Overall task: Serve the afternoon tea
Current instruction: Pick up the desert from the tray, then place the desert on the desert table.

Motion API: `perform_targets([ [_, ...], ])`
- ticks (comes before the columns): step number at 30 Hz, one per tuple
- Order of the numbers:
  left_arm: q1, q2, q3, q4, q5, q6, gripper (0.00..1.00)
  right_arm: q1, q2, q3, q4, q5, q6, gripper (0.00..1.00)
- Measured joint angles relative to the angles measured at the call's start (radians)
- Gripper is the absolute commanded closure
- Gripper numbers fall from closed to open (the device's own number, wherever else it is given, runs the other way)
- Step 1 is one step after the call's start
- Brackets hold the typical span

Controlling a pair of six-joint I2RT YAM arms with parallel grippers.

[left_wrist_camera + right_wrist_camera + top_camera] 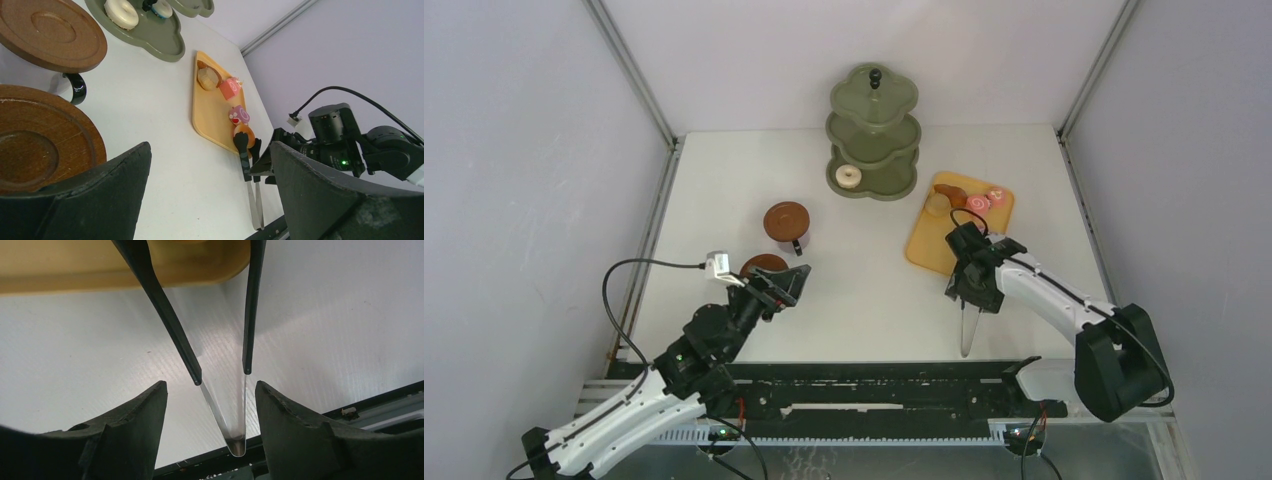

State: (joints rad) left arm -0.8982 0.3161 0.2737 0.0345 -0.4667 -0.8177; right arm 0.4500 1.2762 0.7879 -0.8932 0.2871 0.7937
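The olive-green three-tier stand (874, 130) stands at the back with one white donut (849, 176) and one blue-and-white donut on its lowest tier. An orange donut, pink cakes (239, 115) and a brown bun (207, 77) lie on the orange tray (934, 250). A brown saucer (786, 220) rests on top of a cup, and a second saucer (764, 265) sits just in front of it. My left gripper (792, 280) is open and empty beside that second saucer. My right gripper (210, 395) is open astride the black tongs (170, 315), not touching their arms.
The tongs (965, 335) lie on the table with their black tips at the tray's near edge by an orange donut (245, 132). Their metal hinge points at the black rail (874, 390) along the near edge. Grey walls close in both sides.
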Motion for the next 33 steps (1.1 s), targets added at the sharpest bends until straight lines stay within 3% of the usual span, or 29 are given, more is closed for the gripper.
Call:
perform_targets([
  [13, 0.000, 0.015, 0.000, 0.000, 0.000, -0.005, 0.06, -0.008, 0.116, -0.024, 0.053, 0.010, 0.000, 0.28],
  [23, 0.000, 0.046, 0.000, 0.002, 0.000, -0.005, 0.06, -0.020, 0.164, -0.028, 0.108, 0.008, -0.007, 0.41],
  [28, 0.000, 0.050, 0.000, 0.002, 0.000, -0.006, 0.06, -0.020, 0.164, -0.028, 0.108, 0.018, -0.011, 0.55],
  [33, 0.000, 0.048, 0.000, 0.002, 0.000, -0.014, 0.07, -0.013, 0.162, -0.028, 0.105, 0.024, -0.015, 0.57],
])
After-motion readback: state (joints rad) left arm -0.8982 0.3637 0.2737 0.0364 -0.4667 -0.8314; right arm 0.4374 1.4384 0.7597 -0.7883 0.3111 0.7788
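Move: The tongs lie practically straight under the right gripper, some 4 cm down, with their black handles reaching forward over the tray's near end. The tray's middle is about 16 cm ahead of this hand and 1 cm left, also 4 cm lower. The orange donut is roughly 8 cm ahead and 1 cm right, the pink swirl sweet 14 cm ahead and 3 cm right. From the left gripper, the tongs lie some 37 cm right, 3 cm back and 19 cm below. Lower the right gripper, fingers open and pointing down, about 4 cm onto the tongs so that one finger comes down on either side of the two black handles near where they join the metal. Then hold the hand at that height and close the fingers by roughly a third of their opening, pinching the two arms together. ##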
